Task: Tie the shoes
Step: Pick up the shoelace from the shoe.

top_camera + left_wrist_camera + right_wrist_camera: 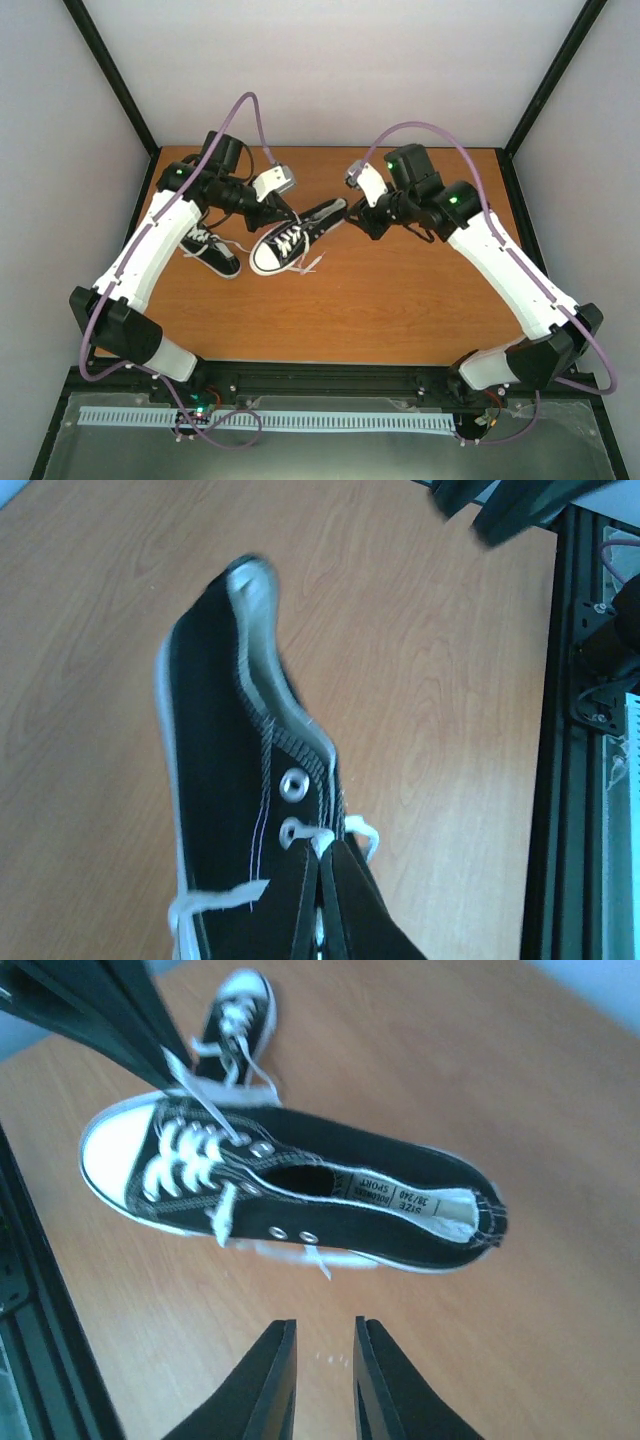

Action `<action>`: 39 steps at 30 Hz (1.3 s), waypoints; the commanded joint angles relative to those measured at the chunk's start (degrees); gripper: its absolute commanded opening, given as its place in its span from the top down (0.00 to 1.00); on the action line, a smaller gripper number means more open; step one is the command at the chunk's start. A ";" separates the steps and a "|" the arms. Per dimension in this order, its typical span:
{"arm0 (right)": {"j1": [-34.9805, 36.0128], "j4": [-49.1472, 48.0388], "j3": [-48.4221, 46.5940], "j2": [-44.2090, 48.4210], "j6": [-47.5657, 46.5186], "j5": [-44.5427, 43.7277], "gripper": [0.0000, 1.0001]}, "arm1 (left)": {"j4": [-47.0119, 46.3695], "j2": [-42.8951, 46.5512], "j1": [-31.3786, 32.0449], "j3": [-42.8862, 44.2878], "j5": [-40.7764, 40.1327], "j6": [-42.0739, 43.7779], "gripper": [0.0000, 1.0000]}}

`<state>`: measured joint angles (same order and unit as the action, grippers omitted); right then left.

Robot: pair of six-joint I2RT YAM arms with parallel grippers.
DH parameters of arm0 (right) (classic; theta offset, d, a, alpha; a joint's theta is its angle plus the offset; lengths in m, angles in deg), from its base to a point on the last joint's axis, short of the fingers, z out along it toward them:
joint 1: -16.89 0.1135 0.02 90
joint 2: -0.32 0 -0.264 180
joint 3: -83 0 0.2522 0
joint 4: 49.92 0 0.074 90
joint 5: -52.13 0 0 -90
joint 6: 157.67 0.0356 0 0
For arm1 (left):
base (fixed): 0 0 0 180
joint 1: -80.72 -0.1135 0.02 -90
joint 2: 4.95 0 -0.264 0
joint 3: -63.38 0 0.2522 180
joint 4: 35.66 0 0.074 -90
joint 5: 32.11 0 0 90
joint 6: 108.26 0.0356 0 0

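One of the shoes hangs in the air over mid-table, white toe cap toward the near left and heel toward my right arm. It is black canvas with white laces. My left gripper is over its lacing, shut on a white lace, which is pinched at the tips of my left gripper. In the right wrist view that lace runs up from the shoe to the left fingers. My right gripper is beside the shoe's heel end, its jaws a little apart with nothing between them. The other shoe lies to the left.
The other shoe lies under the left arm, its laces loose on the wooden table. A black frame rail borders the table. White walls enclose the back and sides.
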<state>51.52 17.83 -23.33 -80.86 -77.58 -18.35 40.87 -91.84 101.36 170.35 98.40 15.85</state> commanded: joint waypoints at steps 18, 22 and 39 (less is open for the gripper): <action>9.70 -60.56 49.49 12.40 -20.06 8.37 0.37 | -6.84 0.41 0.34 10.33 0.80 -24.65 0.99; 9.64 -66.31 47.54 6.80 -18.57 0.14 0.27 | -7.99 -0.70 0.36 15.05 -0.01 -27.61 0.99; 3.38 -72.87 54.85 13.35 -15.05 3.57 0.21 | -9.58 -2.40 0.36 26.34 -3.73 -30.87 0.99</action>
<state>56.87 -51.87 29.80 -69.78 -94.98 -15.90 35.51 -93.74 101.47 192.12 95.25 -13.16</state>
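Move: The left fingers already pinch a lace, with the held shoe hanging just below that hand: its middle is about 9 cm lower and straight underneath. The other shoe rests on the table some 22 cm to the left hand's left, 7 cm farther out and 27 cm lower. From the right hand, the loose lace end dangles about 6 cm to the left, level in reach and some 16 cm below, while the held shoe's middle is 10 cm left, 1 cm ahead and 12 cm below. Keeping its pinch on the lace, the left hand dips a little and then lifts the hanging shoe about 14 cm net, going slightly forward as its fingers swing up nearer level and turn some 15 degrees counter-clockwise. Meanwhile the empty right hand sinks about 15 cm while pulling back, then comes forward again and left with a slight rise, opening its fingers wide and tipping them up to point left, low and to the right of the raised shoe, without touching the dangling lace. ##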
